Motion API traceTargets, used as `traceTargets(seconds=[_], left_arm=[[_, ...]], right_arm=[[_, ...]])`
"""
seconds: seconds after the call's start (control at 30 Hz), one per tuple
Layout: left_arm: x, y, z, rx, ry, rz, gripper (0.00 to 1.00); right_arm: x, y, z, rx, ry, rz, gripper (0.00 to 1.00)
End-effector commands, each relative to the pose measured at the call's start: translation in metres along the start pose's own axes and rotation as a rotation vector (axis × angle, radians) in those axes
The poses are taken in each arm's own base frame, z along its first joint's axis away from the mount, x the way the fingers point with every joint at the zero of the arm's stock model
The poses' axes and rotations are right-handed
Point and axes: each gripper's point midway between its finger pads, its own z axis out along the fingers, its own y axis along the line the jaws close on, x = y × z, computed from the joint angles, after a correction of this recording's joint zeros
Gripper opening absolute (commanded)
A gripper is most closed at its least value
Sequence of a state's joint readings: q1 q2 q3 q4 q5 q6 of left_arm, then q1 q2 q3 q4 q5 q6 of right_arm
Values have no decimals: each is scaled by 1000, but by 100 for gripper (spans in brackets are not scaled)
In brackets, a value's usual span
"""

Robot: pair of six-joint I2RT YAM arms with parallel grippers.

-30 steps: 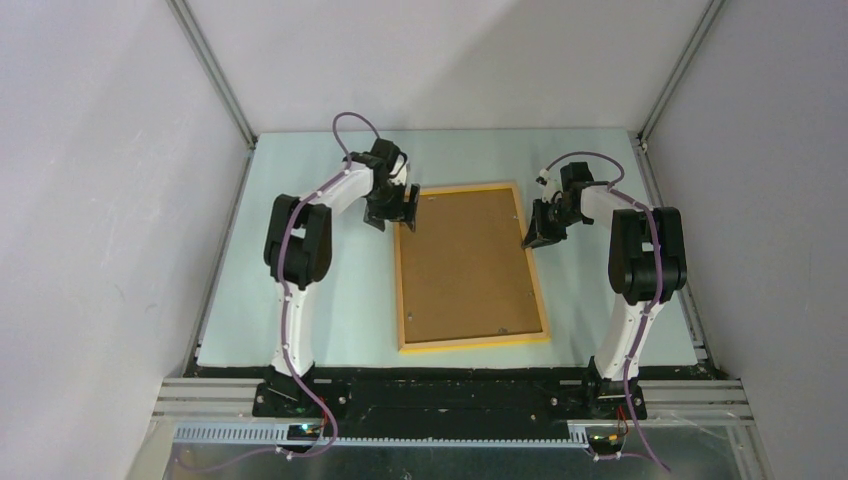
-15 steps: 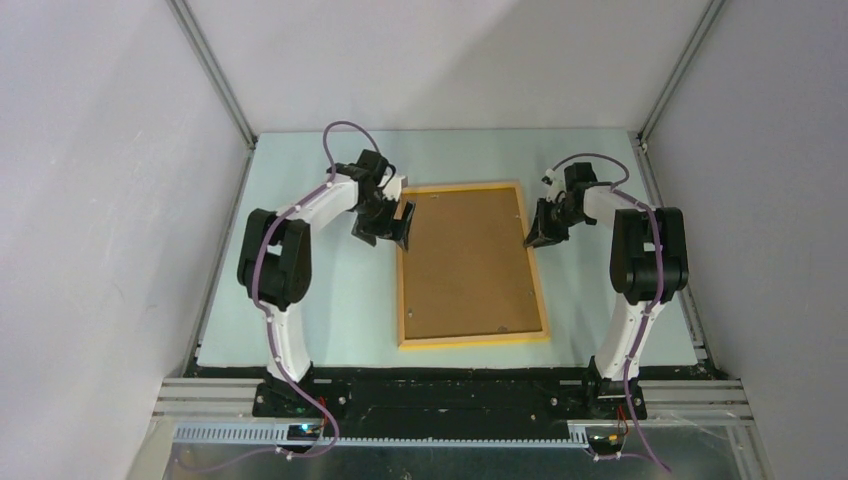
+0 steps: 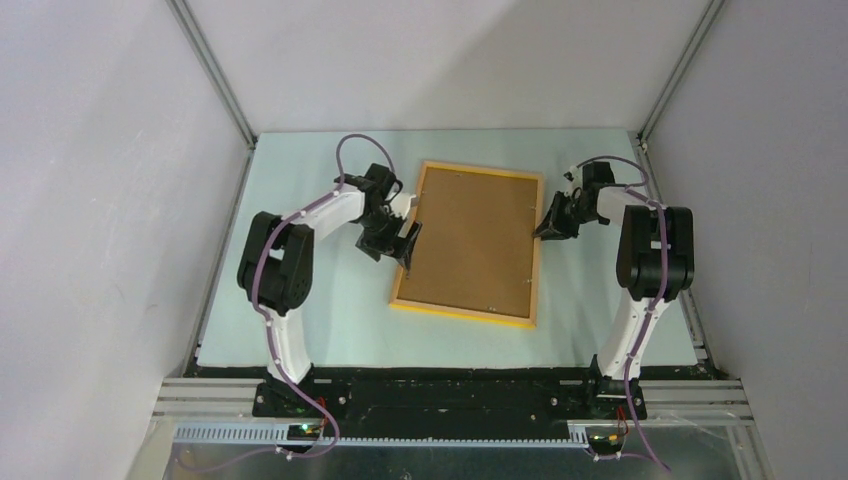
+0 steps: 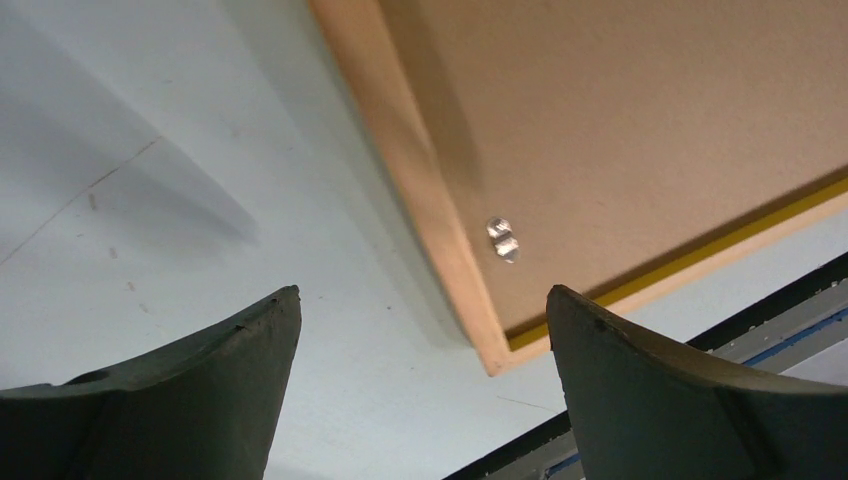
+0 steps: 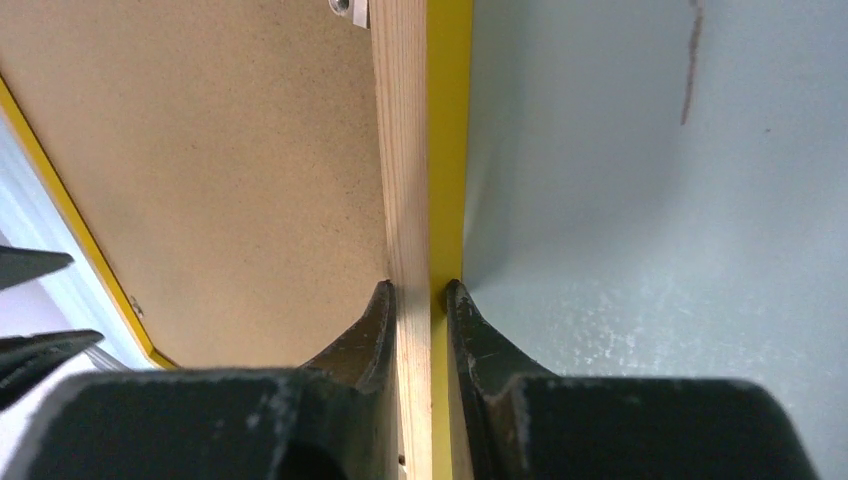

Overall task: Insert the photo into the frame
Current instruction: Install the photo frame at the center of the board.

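The frame lies back-up and askew in the middle of the table, its thin yellow-orange edges around a plain brown backing board. The photo is hidden. My right gripper is shut on the frame's right edge; in the right wrist view its fingers pinch the wooden rail from both sides. My left gripper hangs open beside the frame's left edge, holding nothing. In the left wrist view its jaws stand wide apart above the table, with the frame's near-left corner ahead of them.
A small metal clip sits on the backing board near the frame's edge. Pale walls and metal posts close in the table on three sides. A black strip runs along its near edge.
The frame has turned and slid slightly toward the far side with the right gripper holding its edge. The left gripper has opened wider and drawn back along the frame's left edge.
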State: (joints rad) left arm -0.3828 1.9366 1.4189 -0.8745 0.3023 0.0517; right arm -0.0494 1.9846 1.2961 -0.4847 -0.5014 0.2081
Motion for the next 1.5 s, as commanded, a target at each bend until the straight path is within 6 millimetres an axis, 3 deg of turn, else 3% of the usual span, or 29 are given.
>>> traceTargets(seconds=[0.0, 0.17, 0.33, 0.47, 0.73, 1.3, 1.47], left_arm=[[-11, -21, -8, 18, -42, 97, 96], [-23, -10, 2, -56, -31, 81, 96], [-34, -3, 6, -94, -38, 83, 87], [-31, 4, 11, -123, -18, 83, 81], [-21, 4, 21, -112, 17, 73, 78], [-18, 7, 25, -149, 30, 72, 60], [-19, 0, 23, -124, 20, 69, 67]], right_arm=[[-28, 13, -1, -94, -73, 68, 0], [-26, 14, 3, -107, -40, 62, 0], [-18, 10, 3, -96, -12, 39, 0], [-16, 9, 1, -91, -3, 25, 0], [-12, 9, 1, -93, 11, 22, 0], [-9, 10, 1, -106, 24, 21, 0], [-8, 9, 1, -105, 28, 19, 0]])
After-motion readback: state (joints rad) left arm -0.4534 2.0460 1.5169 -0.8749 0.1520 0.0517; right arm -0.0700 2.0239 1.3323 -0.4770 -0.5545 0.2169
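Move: The small metal clip in the near-left corner of the frame lies about 3 cm to the right of the left hand, some 2 cm back and 3 cm below it. The frame's near-left corner is straight back about 7 cm, while the clip halfway along the near rail sits roughly 23 cm to the right and 11 cm back. From the right hand, the corner clip is about 31 cm to the left, 10 cm back and slightly lower. The left hand shifts about 2 cm to the right and then forward 2–3 cm, and sinks another 2 cm over the frame's left rail, drawing its wide-open fingers together by about a third and tilting slightly, so that its right fingertip comes down at the corner clip. Meanwhile the right hand keeps its pinch on the frame's right rail, carries it about 1 cm forward at the start and then holds it there. ##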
